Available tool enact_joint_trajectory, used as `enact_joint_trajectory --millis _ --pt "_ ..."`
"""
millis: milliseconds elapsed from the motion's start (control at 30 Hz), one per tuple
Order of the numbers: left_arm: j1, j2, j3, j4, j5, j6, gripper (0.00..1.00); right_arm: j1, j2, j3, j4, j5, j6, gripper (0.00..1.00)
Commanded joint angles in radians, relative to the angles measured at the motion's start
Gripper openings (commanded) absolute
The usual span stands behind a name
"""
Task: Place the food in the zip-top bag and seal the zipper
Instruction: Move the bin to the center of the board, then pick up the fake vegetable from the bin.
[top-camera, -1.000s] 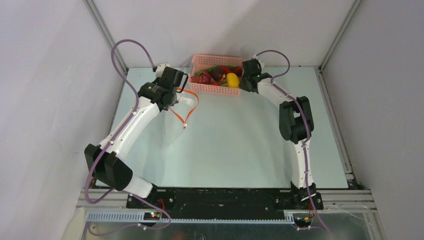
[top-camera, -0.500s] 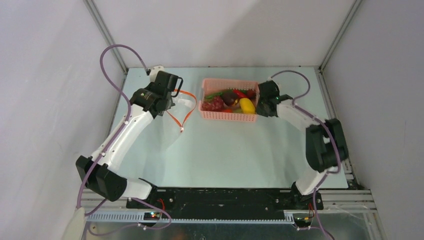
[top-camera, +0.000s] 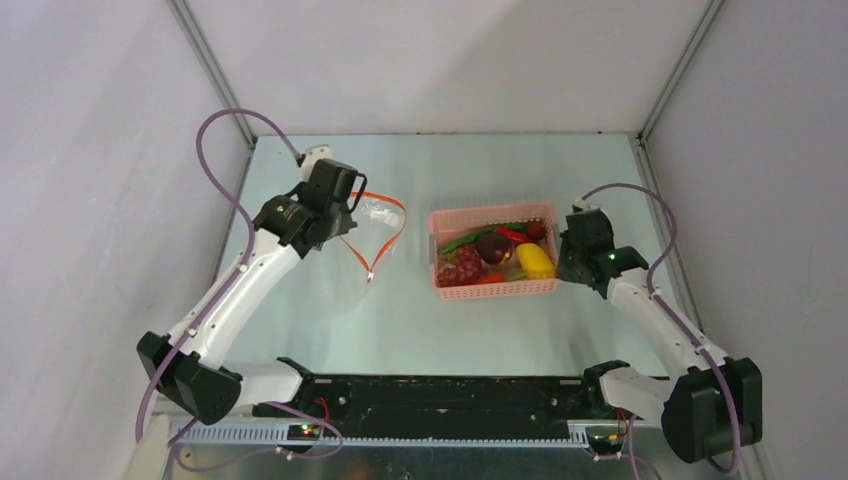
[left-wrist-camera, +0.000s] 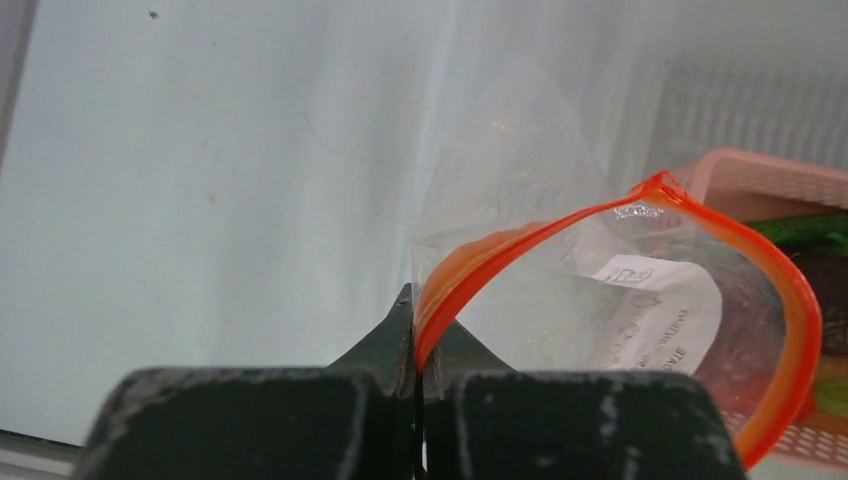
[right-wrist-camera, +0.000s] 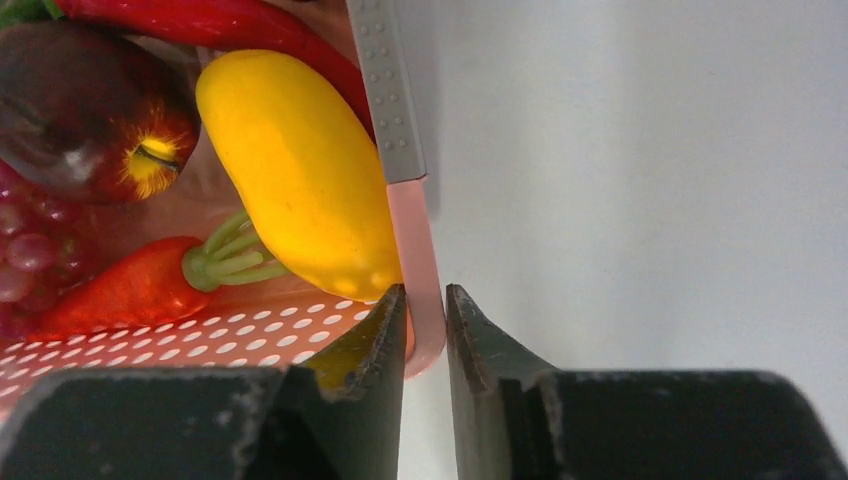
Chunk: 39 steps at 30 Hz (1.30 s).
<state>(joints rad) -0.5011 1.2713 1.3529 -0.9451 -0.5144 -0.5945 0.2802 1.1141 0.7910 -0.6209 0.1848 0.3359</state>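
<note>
The clear zip-top bag (top-camera: 372, 213) hangs open left of centre, its orange-red zipper (top-camera: 392, 228) looping down to a small white tip (top-camera: 369, 277). My left gripper (top-camera: 345, 205) is shut on that zipper (left-wrist-camera: 520, 240); the jaws (left-wrist-camera: 418, 345) pinch the strip. The food lies in a pink mesh basket (top-camera: 495, 290): a yellow fruit (top-camera: 534, 261), a grape bunch (top-camera: 460, 268), a dark round fruit (top-camera: 491, 247), a red chili (top-camera: 512, 235) and a green pod (top-camera: 465, 240). My right gripper (top-camera: 563, 255) is shut on the basket's right rim (right-wrist-camera: 415, 240), beside the yellow fruit (right-wrist-camera: 300, 170).
The basket stands right of centre, a short gap from the bag's mouth. The bag's white label (left-wrist-camera: 655, 310) shows through the plastic. Grey enclosure walls rise at the left, back and right. Both arm bases sit at the near edge.
My right arm has dragged the basket from the back wall toward the near right. My left arm has shifted slightly, still holding the zipper.
</note>
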Motion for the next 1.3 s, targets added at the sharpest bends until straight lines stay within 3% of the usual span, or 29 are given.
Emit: enact_joint_trajectory --millis 0,133,167,233,267,433,600,867,1267 --pt "-0.005 -0.042 -0.038 -0.035 0.037 -0.052 0.0 -0.036 -0.048 -0.01 -0.007 -0.005 -0.066 0.31" --pt "-0.01 -0.063 -0.058 -0.042 0.007 -0.076 0.0 -0.034 -0.083 -0.002 -0.028 -0.026 -0.066 0.54" --pt "-0.013 -0.077 -0.066 -0.014 0.012 -0.081 0.0 -0.033 -0.092 0.004 -0.036 -0.015 -0.068 0.71" --pt "-0.026 -0.102 -0.112 0.04 0.032 -0.064 0.0 -0.03 -0.146 0.026 -0.05 -0.004 -0.076 0.96" --pt "-0.033 -0.107 -0.121 0.056 0.041 -0.057 0.0 -0.028 -0.164 0.028 -0.034 -0.038 -0.087 0.98" --pt "-0.045 -0.125 -0.159 0.114 0.044 -0.045 0.0 0.024 -0.215 0.026 0.177 -0.267 -0.086 1.0" --pt "-0.063 -0.107 -0.168 0.117 0.029 -0.049 0.0 0.17 -0.023 0.124 0.229 -0.112 -0.163 0.99" --pt "-0.086 -0.102 -0.212 0.177 0.1 -0.065 0.0 0.199 0.375 0.327 0.252 -0.118 -0.281 1.0" --pt "-0.098 -0.093 -0.242 0.185 0.114 -0.091 0.0 0.226 0.619 0.377 0.229 -0.107 -0.218 0.94"
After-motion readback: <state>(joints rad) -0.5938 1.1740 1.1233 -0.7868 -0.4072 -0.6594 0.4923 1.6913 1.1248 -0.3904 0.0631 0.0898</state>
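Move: The right hand still pinches the bin's right rim; the eggplant in the bin lies about 13 cm to its left, 8 cm ahead and 6 cm lower. At a similar depth, the yellow squash is some 5 cm left and 3 cm ahead, the red chili 10 cm left and 11 cm ahead, the grapes 18 cm left and 3 cm ahead. The left hand, still holding the bag, has the eggplant about 26 cm to its right, 3 cm ahead and well below. Right hand opens off the bin rim, arcs 13 cm left and forward over the eggplant; left lowers bag. ##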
